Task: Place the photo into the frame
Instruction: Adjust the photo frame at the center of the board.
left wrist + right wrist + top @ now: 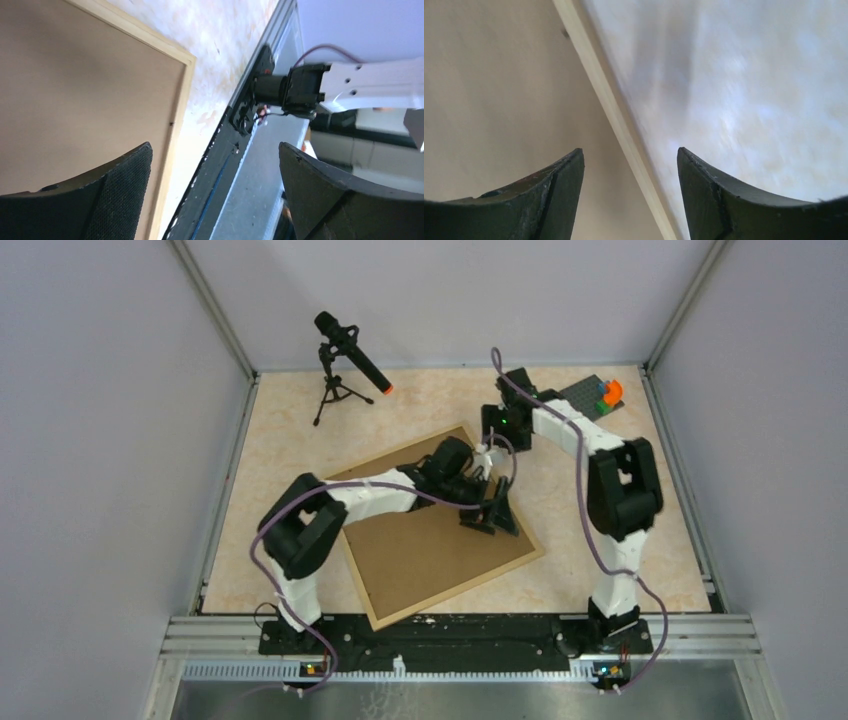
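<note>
The frame (534, 553), thin light wood, lies turned at an angle on the table with a brown backing board (420, 550) filling it. The photo is out of view. My left gripper (495, 512) hovers over the frame's right side, open with nothing between its fingers. In the left wrist view the frame's strip (178, 115) runs past the left finger (125, 195). My right gripper (489, 456) is at the frame's far right edge. In the right wrist view it (630, 160) stands open astride the frame strip (611, 112) without touching it.
A black microphone on a small tripod (345, 365) stands at the back left. A dark plate with coloured bricks (600, 393) sits at the back right corner. Grey walls close in three sides, and a metal rail (460, 630) carrying the arm bases runs along the near edge.
</note>
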`<action>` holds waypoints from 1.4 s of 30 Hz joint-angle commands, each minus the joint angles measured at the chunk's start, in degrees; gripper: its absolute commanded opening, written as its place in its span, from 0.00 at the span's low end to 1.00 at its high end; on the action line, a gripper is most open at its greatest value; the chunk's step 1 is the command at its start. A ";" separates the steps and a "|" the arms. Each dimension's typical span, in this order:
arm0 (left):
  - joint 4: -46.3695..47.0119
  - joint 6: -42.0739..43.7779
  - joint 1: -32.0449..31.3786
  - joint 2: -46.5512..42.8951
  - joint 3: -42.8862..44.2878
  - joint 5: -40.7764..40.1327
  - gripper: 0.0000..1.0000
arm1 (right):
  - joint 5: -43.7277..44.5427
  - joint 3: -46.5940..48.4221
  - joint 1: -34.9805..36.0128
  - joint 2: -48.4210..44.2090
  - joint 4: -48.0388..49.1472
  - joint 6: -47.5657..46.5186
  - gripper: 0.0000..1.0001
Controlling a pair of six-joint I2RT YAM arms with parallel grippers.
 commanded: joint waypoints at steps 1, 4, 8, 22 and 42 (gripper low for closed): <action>-4.76 8.16 8.86 -15.45 -5.66 -2.18 0.99 | 1.48 -16.96 -2.59 -21.41 -1.40 3.83 0.68; -5.94 10.47 13.43 -22.41 -9.82 -2.92 0.99 | 8.31 -28.15 -1.23 -32.17 -3.55 8.21 0.68; -7.49 12.48 17.36 -29.92 -11.81 -8.15 0.99 | 10.13 -41.08 5.00 -43.33 -5.03 23.64 0.67; -8.93 13.41 19.17 -34.23 -11.60 -15.91 0.99 | 12.37 -57.90 13.94 -41.02 6.61 58.06 0.45; 0.84 5.89 19.65 -24.35 -19.69 -2.92 0.99 | -15.63 -36.72 -12.61 -15.65 29.26 -2.04 0.00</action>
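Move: The wooden frame lies askew below both hands. From the right hand, its near right corner is about 21 cm back, 11 cm to the right and 7 cm down; its far right corner is some 3 cm ahead and 6 cm left, and the block plate about 11 cm ahead and 22 cm right, both also low. From the left hand, that near right corner lies roughly 11 cm right, 7 cm back and 11 cm down. Swing the right gripper back about 26 cm over and past the frame's right side, down and slightly right, turning it clockwise some 40 degrees; close it on the rim by the near right corner, then drag that corner forward and a little right, unwinding the wrist. Meanwhile lift the open left gripper clear and leftwards about 15 cm over the frame's middle, easing down at the end. ##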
